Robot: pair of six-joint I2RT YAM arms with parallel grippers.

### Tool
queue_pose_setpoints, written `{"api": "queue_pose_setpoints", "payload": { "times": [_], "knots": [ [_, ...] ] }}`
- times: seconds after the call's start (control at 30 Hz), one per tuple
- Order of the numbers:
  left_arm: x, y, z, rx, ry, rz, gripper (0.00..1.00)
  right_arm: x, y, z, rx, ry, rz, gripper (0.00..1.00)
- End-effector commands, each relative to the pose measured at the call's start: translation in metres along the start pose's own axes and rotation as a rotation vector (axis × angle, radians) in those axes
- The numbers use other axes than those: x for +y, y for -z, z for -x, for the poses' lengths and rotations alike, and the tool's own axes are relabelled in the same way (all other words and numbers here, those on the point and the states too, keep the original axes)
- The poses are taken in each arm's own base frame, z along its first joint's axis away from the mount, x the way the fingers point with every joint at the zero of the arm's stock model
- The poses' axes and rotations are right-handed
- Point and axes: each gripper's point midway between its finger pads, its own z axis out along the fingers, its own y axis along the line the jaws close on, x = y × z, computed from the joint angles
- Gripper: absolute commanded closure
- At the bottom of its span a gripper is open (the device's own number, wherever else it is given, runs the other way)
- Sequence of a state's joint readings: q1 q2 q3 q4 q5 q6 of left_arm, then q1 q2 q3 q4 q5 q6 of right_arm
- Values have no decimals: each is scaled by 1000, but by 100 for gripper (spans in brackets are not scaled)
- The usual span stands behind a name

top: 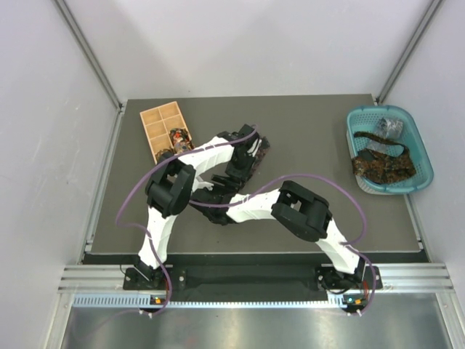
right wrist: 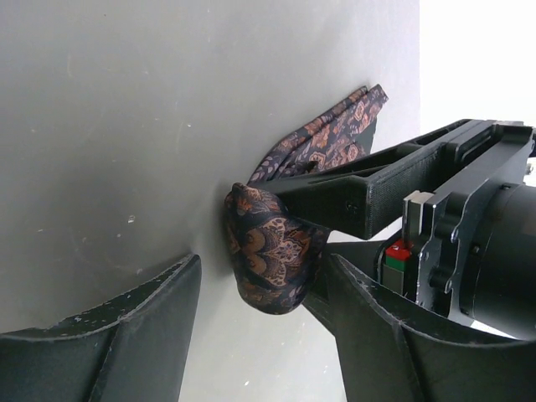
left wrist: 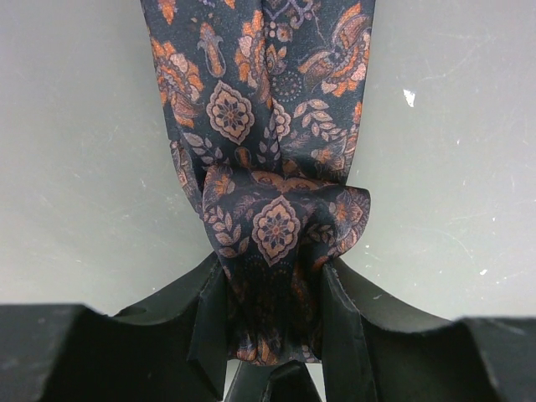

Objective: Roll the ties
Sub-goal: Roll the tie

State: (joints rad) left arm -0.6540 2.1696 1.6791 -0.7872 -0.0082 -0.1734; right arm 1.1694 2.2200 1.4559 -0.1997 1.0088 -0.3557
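Note:
A dark paisley tie (left wrist: 251, 109) lies on the grey table and runs away from my left gripper (left wrist: 272, 310). That gripper is shut on the tie's near end, which is bunched into a small fold (left wrist: 280, 222). In the right wrist view the same folded end (right wrist: 272, 255) hangs between the fingers of my open right gripper (right wrist: 268, 335), nearer the right finger and not pinched. The left gripper's finger (right wrist: 368, 193) holds the tie there. In the top view both grippers meet at mid-table, with the tie (top: 259, 149) mostly hidden under the arms.
A teal basket (top: 423, 156) at the far right holds a dark orange-speckled tie (top: 381, 166) and a grey silvery one (top: 390, 127). A tan wooden compartment box (top: 156, 125) at the far left holds a small coiled tie (top: 179, 137).

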Motion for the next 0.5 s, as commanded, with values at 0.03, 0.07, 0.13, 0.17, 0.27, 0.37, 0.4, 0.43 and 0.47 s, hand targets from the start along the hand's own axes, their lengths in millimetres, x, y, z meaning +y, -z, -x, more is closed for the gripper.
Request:
{"api": "queue_pose_setpoints", "payload": {
  "times": [0.03, 0.07, 0.13, 0.17, 0.27, 0.37, 0.4, 0.43, 0.47],
  "knots": [
    [20, 12, -148, 621, 17, 43, 75, 11, -16, -33, 101, 122, 42, 38],
    [22, 12, -149, 624, 22, 38, 76, 11, -18, -35, 108, 130, 46, 40],
    [23, 14, -148, 615, 22, 28, 77, 9, -25, -39, 127, 133, 47, 46],
    [24, 13, -148, 614, 25, 28, 77, 7, -27, -42, 136, 134, 44, 53],
    [25, 12, -147, 613, 24, 35, 77, 1, -33, -49, 158, 138, 40, 66],
    [27, 11, -147, 619, 24, 48, 77, -5, -36, -56, 184, 147, 36, 72],
    [27, 12, -147, 622, 24, 49, 78, -7, -36, -57, 189, 146, 36, 75],
    [26, 11, -147, 623, 19, 46, 78, -7, -36, -58, 190, 144, 41, 77],
    [24, 12, -145, 617, 11, 44, 78, -7, -36, -58, 190, 145, 43, 82]
  ]
}}
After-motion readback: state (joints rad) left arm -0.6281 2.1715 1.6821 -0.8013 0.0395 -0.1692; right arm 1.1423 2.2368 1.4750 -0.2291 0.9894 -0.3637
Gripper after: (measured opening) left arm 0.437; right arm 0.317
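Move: Just ahead of the right fingertips, about 2 cm out, 2 cm to the right and 1 cm lower, sits the rolled end of the tie. The tie's flat tail lies some 7 cm ahead and 8 cm to the right of this hand; the wooden box stands about 11 cm ahead and 18 cm to the left. The left hand, pointing down, already has the rolled end between its pads, 0 cm off, with the flat tail roughly 4 cm ahead and 5 cm right of it. Closing its open fingers to about half their gap, the right hand eases roughly 1 cm forward, slightly right and down onto the rolled end, and pinches its near part from both sides beneath the left gripper. The left hand stays in place and keeps its grip on the roll. ##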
